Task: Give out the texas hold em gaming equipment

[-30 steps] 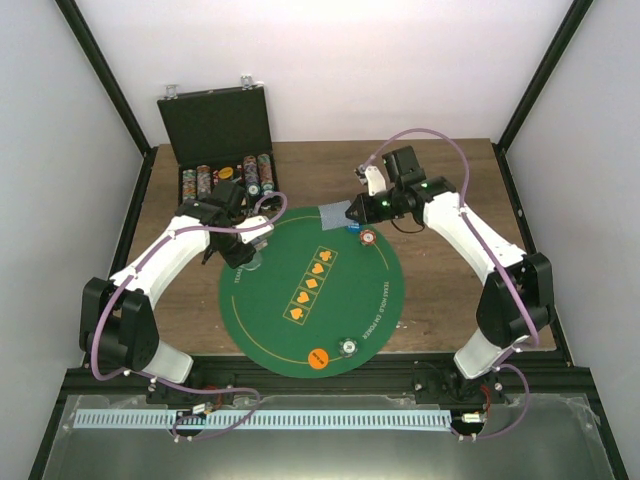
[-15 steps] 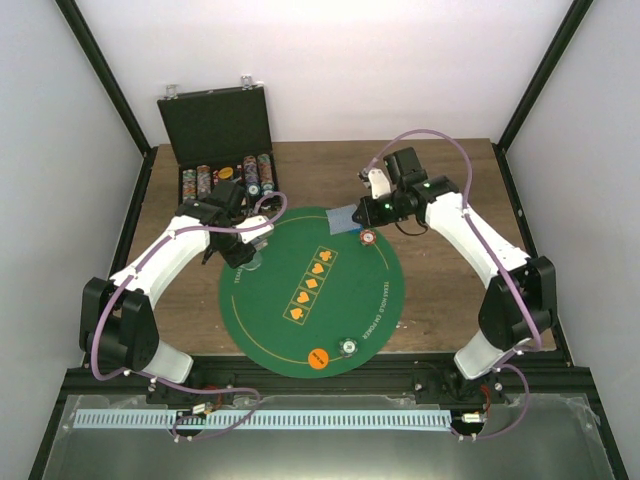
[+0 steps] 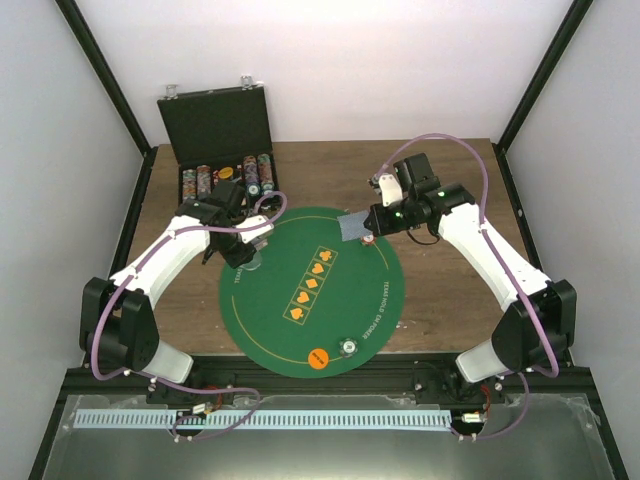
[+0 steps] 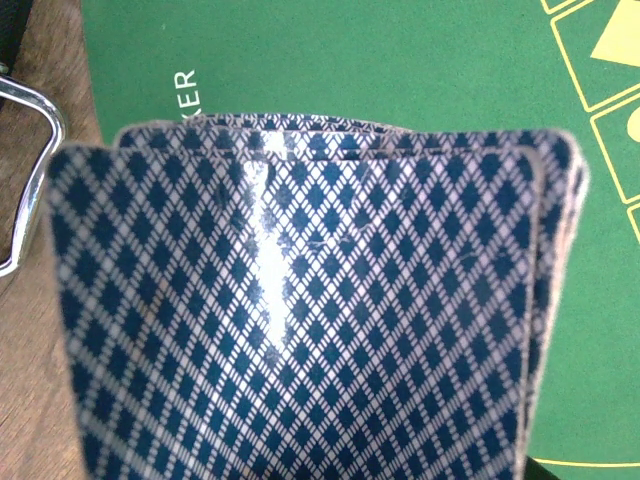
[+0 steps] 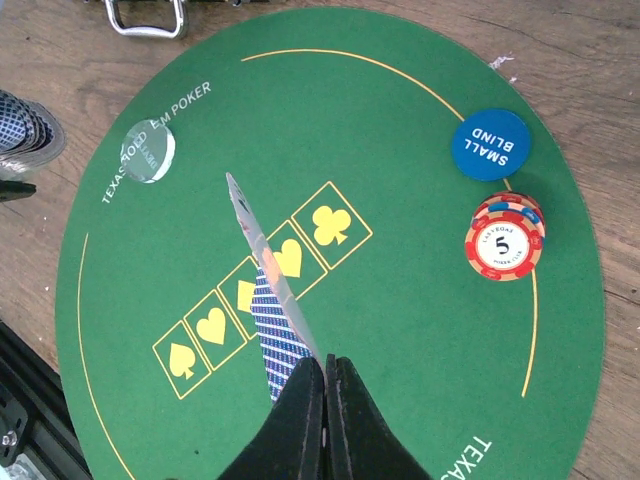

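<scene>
My left gripper (image 3: 242, 252) hangs over the left rim of the green mat (image 3: 330, 310), shut on a fanned stack of playing cards (image 4: 300, 320). Their blue diamond backs fill the left wrist view and hide the fingers. Above the mat's far part, my right gripper (image 5: 325, 366) is shut on playing cards (image 5: 274, 322), one seen edge-on and one showing its blue back. On the mat lie a clear disc (image 5: 147, 151), a blue "small blind" disc (image 5: 490, 144), a red-and-white chip stack (image 5: 505, 238), an orange disc (image 3: 319, 358) and a silvery chip (image 3: 348, 346).
An open black case (image 3: 213, 122) stands at the back left, with rows of chips (image 3: 228, 180) in its tray. Its metal handle (image 5: 146, 18) lies close to the mat's far edge. Bare wooden table (image 3: 450, 290) borders the mat on the right.
My right gripper has shifted right and a little nearer with its cards, now over the red-and-white chip stack in the top view. The left arm has stayed still.
</scene>
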{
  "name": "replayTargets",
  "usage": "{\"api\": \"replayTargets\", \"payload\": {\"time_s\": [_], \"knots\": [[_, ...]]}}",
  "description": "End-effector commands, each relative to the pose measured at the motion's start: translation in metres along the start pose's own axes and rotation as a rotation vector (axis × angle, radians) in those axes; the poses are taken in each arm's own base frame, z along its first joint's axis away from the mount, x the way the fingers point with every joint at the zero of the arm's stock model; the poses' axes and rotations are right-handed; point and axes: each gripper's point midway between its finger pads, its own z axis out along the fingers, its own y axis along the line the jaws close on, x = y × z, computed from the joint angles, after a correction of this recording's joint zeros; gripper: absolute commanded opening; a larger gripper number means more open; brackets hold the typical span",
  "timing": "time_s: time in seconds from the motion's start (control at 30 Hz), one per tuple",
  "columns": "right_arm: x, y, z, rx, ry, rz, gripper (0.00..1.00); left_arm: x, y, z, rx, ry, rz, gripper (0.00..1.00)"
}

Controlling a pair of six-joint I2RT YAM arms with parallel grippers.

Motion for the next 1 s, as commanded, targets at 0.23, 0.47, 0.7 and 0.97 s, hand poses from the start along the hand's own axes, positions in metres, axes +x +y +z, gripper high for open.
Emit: {"api": "replayTargets", "payload": {"time_s": [0.23, 0.47, 0.7, 0.97], "knots": [[0.005, -0.01, -0.006, 0.054, 0.016, 0.003, 0.01, -0.001, 0.001, 0.003, 0.008, -0.001, -0.011, 0.38], [0.025, -0.009, -0.005, 0.025, 0.073, 0.034, 0.01, 0.0, 0.001, 0.004, 0.01, 0.001, -0.01, 0.38], [0.066, -0.017, 0.018, -0.026, 0.17, 0.104, 0.01, 0.0, 0.0, 0.006, 0.011, 0.001, -0.01, 0.38], [0.1, -0.071, 0.054, 0.091, 0.29, 0.174, 0.01, 0.001, 0.0, 0.007, 0.009, 0.003, -0.008, 0.38]]}}
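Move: My right hand holds the cards some 15 cm over the mat. The bare felt between the red chips and the right-hand lettering, where they are going, lies about 5 cm to its right and 2 cm back. The red chips stand 5 cm ahead and 1 cm right, the small blind button 8 cm ahead and 3 cm left, the lettering's middle 14 cm back and 4 cm right. From my left hand that felt is about 33 cm to the right, straight across and some 6 cm lower. After a slow start, I lower the pinched cards with my right hand about 9 cm towards the bare felt. On the way I draw back some 4 cm from the red chips and swing 4 cm right, mostly at the end, tipping the fingers about 15 degrees steeper. My fingers stay shut on the cards. ##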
